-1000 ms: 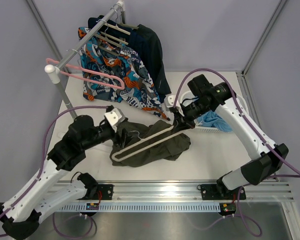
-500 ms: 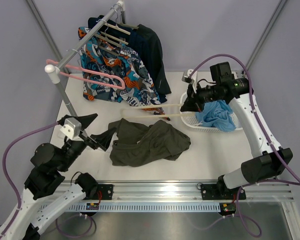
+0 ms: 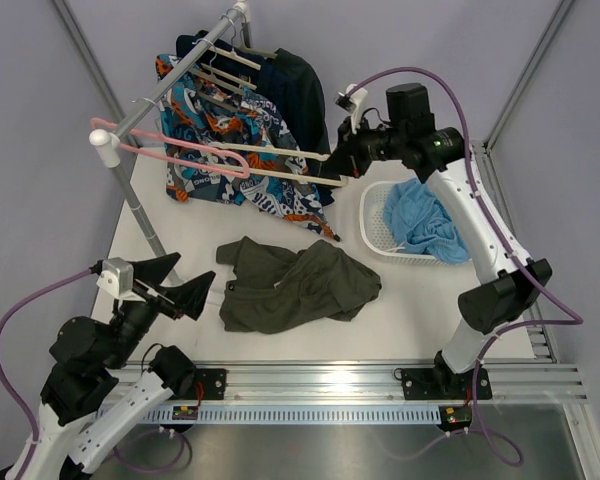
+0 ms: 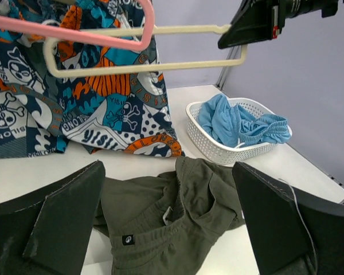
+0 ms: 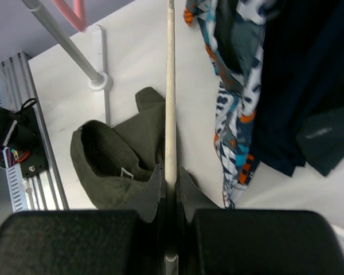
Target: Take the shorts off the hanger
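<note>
The olive green shorts lie crumpled on the white table, free of the hanger; they also show as the shorts and the shorts. The bare cream hanger is held up in the air beside the clothes rack, with my right gripper shut on one end of it. In the right wrist view the hanger bar runs straight out from between the pinched jaws of the right gripper. My left gripper stands wide open left of the shorts, holding nothing; the left gripper frames them from above.
A clothes rack at the back left carries patterned shorts, dark garments and a pink hanger. Its pole base stands at the left. A white basket with blue cloth sits at the right.
My right gripper has carried the cream hanger off the shorts and up toward the rack. My left gripper opened, let the shorts go and drew back to the near left.
</note>
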Controlling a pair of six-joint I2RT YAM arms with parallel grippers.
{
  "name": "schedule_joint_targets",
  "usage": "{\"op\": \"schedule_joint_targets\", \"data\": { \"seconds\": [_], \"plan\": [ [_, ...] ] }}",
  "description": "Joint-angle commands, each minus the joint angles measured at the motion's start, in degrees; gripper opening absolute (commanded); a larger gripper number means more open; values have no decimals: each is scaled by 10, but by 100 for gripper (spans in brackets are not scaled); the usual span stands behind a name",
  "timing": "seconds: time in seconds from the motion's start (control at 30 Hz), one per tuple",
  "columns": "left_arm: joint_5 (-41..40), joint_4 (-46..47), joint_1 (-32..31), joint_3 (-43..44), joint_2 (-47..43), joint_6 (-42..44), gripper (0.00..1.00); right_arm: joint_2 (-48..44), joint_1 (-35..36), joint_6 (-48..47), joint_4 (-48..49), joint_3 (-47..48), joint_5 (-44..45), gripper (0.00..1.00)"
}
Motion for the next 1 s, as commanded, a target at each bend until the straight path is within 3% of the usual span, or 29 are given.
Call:
{"op": "schedule_joint_targets", "data": {
  "seconds": [0.0, 0.17, 0.43, 0.97],
  "plan": [
    [-8, -20, 0, -11, 3, -30, 99, 26, 42, 53, 29, 73, 14, 0],
    [14, -31, 0, -24, 22, -45, 99, 75, 73, 101, 56, 156, 75, 0],
    [39, 4, 0, -63, 29, -66, 99, 195, 143, 83, 75, 362, 169, 0],
    [40, 3, 0, -75, 20, -68, 99, 262, 196, 59, 157, 371, 206, 0]
  ]
}}
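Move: Some 29 cm to the right hand's left, 10 cm ahead and 12 cm above is the rack rod, where the empty beige hanger held by its end is being taken. The pink hangers lie about 31 cm left and 3 cm ahead, slightly above; the patterned shorts hang roughly 20 cm left, 8 cm ahead and 8 cm below. From the empty left hand the rod spot is about 37 cm ahead, 1 cm left and 13 cm above. Carrying the pinched hanger end left towards the rack rod, the right hand travels some 17 cm left and 4 cm forward, first rising about 8 cm, then easing down nearly 4 cm to bring the hook over the rod; the wrist rolls about 15 degrees and the fingers stay shut. The open, empty left hand sinks about 7 cm, drifts 3 cm right and tips downward, then stays there. ##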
